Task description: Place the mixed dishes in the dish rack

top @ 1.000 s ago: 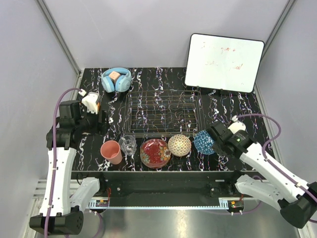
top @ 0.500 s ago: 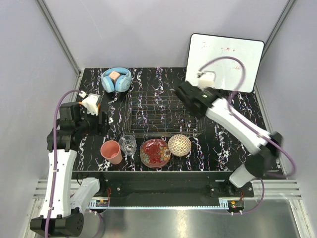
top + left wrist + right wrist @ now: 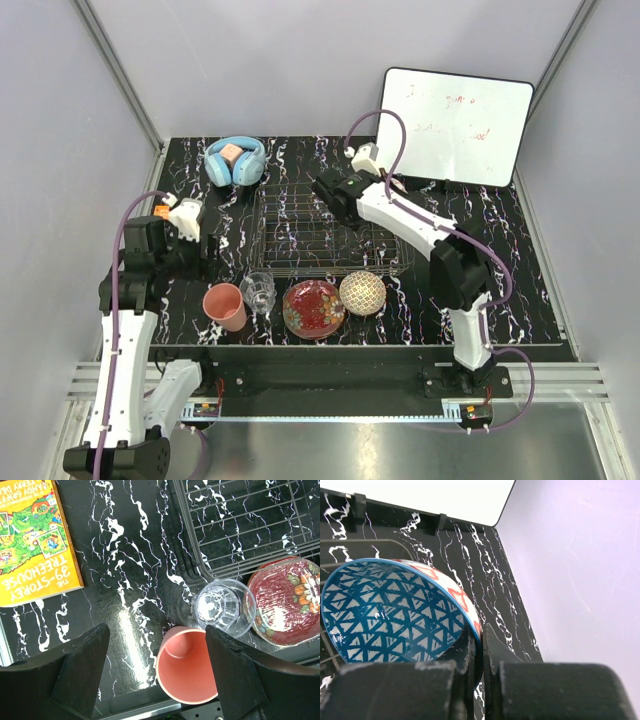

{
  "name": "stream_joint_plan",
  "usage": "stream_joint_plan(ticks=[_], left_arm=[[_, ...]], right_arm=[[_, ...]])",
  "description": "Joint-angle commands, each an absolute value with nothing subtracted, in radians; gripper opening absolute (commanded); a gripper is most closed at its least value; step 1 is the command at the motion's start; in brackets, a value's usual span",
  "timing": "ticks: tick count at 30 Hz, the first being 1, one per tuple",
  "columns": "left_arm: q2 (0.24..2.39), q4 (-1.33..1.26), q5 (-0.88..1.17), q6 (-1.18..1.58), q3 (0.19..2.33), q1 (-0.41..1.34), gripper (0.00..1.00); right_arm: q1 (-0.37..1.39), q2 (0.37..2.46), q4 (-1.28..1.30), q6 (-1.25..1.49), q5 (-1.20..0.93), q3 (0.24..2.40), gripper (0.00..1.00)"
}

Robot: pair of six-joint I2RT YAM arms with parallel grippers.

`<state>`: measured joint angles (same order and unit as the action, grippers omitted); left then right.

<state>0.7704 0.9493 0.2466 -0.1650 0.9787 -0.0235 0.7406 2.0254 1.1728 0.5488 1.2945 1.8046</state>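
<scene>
My right gripper [image 3: 481,640] is shut on the rim of the blue patterned bowl [image 3: 395,610], which hangs tilted over the dish rack [image 3: 300,235]. In the top view the right gripper [image 3: 328,190] reaches over the rack's back middle, and the bowl is hidden under it. My left gripper [image 3: 156,630] stands open above the salmon-pink cup [image 3: 187,665], touching nothing. Next to the cup is the clear tumbler [image 3: 223,607], then the red floral plate [image 3: 287,602]. Along the front edge stand the cup [image 3: 225,305], tumbler [image 3: 258,291], plate [image 3: 314,307] and cream lattice bowl [image 3: 362,292].
Blue headphones [image 3: 235,160] lie at the back left and a whiteboard [image 3: 452,125] leans at the back right. A yellow book [image 3: 35,540] lies on the table's left side. The rack's corner [image 3: 240,525] is just beyond the tumbler.
The right arm carried the blue bowl from the front right of the table up and left, over the rack. The left arm shifted only slightly.
</scene>
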Motion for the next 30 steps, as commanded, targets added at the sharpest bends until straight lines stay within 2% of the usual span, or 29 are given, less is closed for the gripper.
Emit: stream_joint_plan(ticks=[1,11,13,15,18,21,22,25,26,30], left_arm=[[0.782,0.887,0.247,-0.164,0.992,-0.028,0.81],[0.798,0.885,0.252,-0.158,1.015,-0.028,0.81],[0.798,0.885,0.250,-0.160,1.015,-0.026,0.81],[0.799,0.885,0.249,-0.158,1.016,-0.026,0.81],[0.798,0.882,0.244,-0.166,1.019,-0.028,0.81],[0.799,0.882,0.241,-0.161,1.016,-0.028,0.81],[0.799,0.882,0.244,-0.161,1.015,-0.028,0.81],[0.799,0.882,0.244,-0.156,1.016,-0.026,0.81],[0.798,0.882,0.245,-0.155,1.014,-0.028,0.81],[0.798,0.881,0.235,-0.153,1.017,-0.028,0.81]], right_arm=[[0.742,2.054,1.170,0.531,1.405,1.841,0.00],[0.753,2.132,1.169,0.540,1.335,1.803,0.00],[0.753,2.143,1.169,0.543,1.318,1.801,0.04],[0.753,2.155,1.170,0.546,1.296,1.801,0.13],[0.756,2.157,1.170,0.557,1.273,1.798,0.17],[0.758,2.152,1.170,0.572,1.262,1.787,0.37],[0.758,2.152,1.170,0.577,1.264,1.784,0.49],[0.767,2.131,1.177,0.592,1.267,1.772,0.61],[0.769,2.112,1.184,0.601,1.263,1.772,0.70],[0.773,2.027,1.282,0.721,1.189,1.789,0.78]])
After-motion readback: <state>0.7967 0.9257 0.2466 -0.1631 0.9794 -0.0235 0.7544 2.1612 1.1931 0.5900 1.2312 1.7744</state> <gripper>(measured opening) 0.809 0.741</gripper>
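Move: The right hand, still pinching the blue bowl's rim, is above the dish rack; the spot for the bowl in the rack's right end lies some 13 cm below, 5 cm back and 2 cm left. The white patterned bowl is about 22 cm back and 6 cm left, the red floral plate roughly 25 cm back and 16 cm left. From the left hand the rack spot is some 36 cm right and 6 cm ahead. The right hand lowers the blue bowl about 7 cm into the rack's right end, then opens, releasing the rim. ##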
